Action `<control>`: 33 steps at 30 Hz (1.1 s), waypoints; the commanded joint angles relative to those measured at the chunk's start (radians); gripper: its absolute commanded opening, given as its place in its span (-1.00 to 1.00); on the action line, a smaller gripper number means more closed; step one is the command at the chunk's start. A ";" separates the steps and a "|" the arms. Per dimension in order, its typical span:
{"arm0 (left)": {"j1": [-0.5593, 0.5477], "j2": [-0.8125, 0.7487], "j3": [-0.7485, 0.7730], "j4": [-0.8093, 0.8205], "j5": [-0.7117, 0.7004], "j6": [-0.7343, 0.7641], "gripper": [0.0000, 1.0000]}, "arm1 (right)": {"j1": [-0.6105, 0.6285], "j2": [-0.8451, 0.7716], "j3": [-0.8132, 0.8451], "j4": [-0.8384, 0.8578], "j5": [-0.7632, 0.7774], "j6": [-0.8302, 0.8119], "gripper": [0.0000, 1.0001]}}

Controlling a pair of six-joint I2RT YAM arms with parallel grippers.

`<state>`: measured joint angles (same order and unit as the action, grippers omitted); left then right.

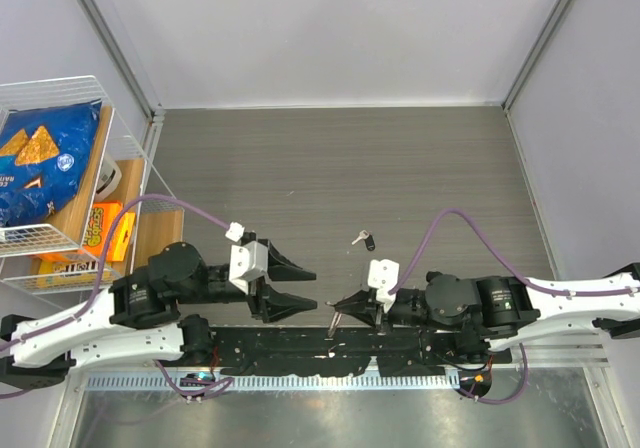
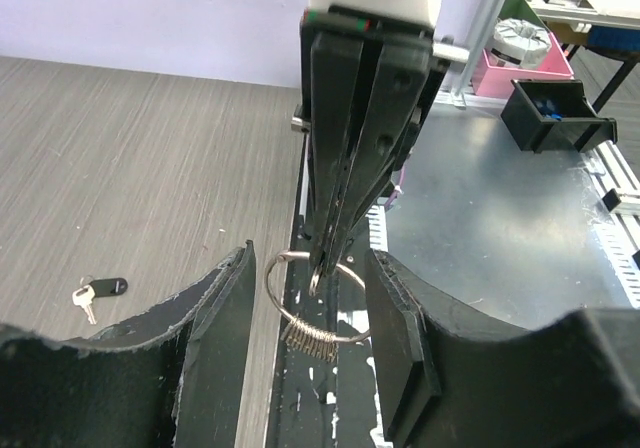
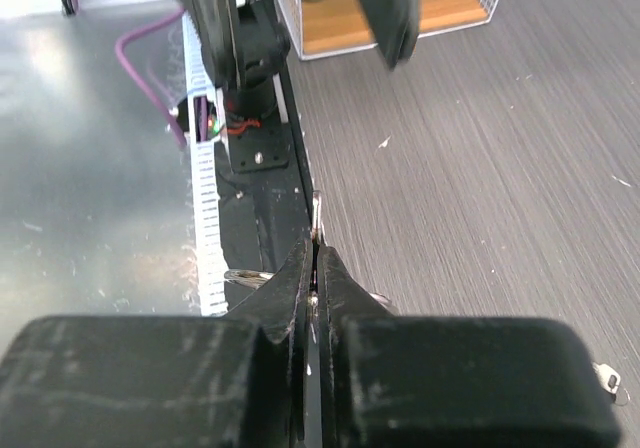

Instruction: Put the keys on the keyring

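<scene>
My right gripper [image 1: 337,310] is shut on the keyring [image 2: 312,306], a thin silver wire ring that hangs from its tips over the black rail. Tight coils of wire [image 2: 305,336] bunch on the ring's lower arc. In the left wrist view the right gripper [image 2: 322,260] comes down from above. My left gripper [image 1: 311,288] is open, and its fingers [image 2: 215,338] stand on either side of the ring without touching it. A black fob [image 1: 363,238] with a small silvery key lies loose on the table; it also shows in the left wrist view [image 2: 100,290]. In the right wrist view the shut tips [image 3: 315,253] hide most of the ring.
A wire rack [image 1: 60,98] at the left holds a blue chip bag [image 1: 40,158] and an orange packet [image 1: 100,226]. The black base rail [image 1: 330,348] runs along the near table edge. A black bin [image 2: 555,113] and a pink box [image 2: 520,53] sit beyond the metal surface.
</scene>
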<state>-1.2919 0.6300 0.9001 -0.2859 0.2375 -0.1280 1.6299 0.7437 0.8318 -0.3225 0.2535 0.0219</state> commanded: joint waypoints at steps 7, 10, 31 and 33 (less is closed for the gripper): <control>-0.004 0.016 -0.084 0.214 -0.035 -0.074 0.06 | 0.010 -0.049 0.012 0.214 0.093 0.078 -0.88; -0.004 0.010 -0.098 0.235 -0.046 -0.081 0.06 | 0.010 -0.055 0.007 0.246 0.099 0.087 -0.88; -0.003 -0.044 -0.145 0.337 -0.044 -0.174 0.11 | 0.022 -0.043 -0.036 0.473 0.317 0.076 -0.88; -0.003 -0.030 -0.141 0.329 -0.059 -0.174 0.13 | 0.024 -0.030 -0.031 0.491 0.351 0.075 -0.88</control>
<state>-1.2922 0.5884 0.7418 -0.0071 0.2016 -0.2802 1.6424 0.6926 0.7906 0.0566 0.5007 0.1036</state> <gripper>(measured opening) 0.556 0.077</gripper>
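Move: The right hand pinches the keyring, which hangs about 3 cm below its hand point and 1 cm to its left. The gap between the half-open left fingers lies some 7 cm to the right hand's left, about 7 cm higher and level in depth. From the left hand, the keyring is roughly 6 cm right and 9 cm below. The loose keys with the black fob lie on the table about 24 cm ahead of the right hand, 6 cm right and 25 cm down. Keeping its pinch on the keyring, the shut right hand lifts it about 8 cm towards the level of the open left fingers, tilting its leftward-pointing tips up some 25 degrees, then adds about 3 cm forward with a clockwise turn. The left hand stays half open, sinks a little and comes back up, edging 1 cm right towards the ring and rolling slightly. ##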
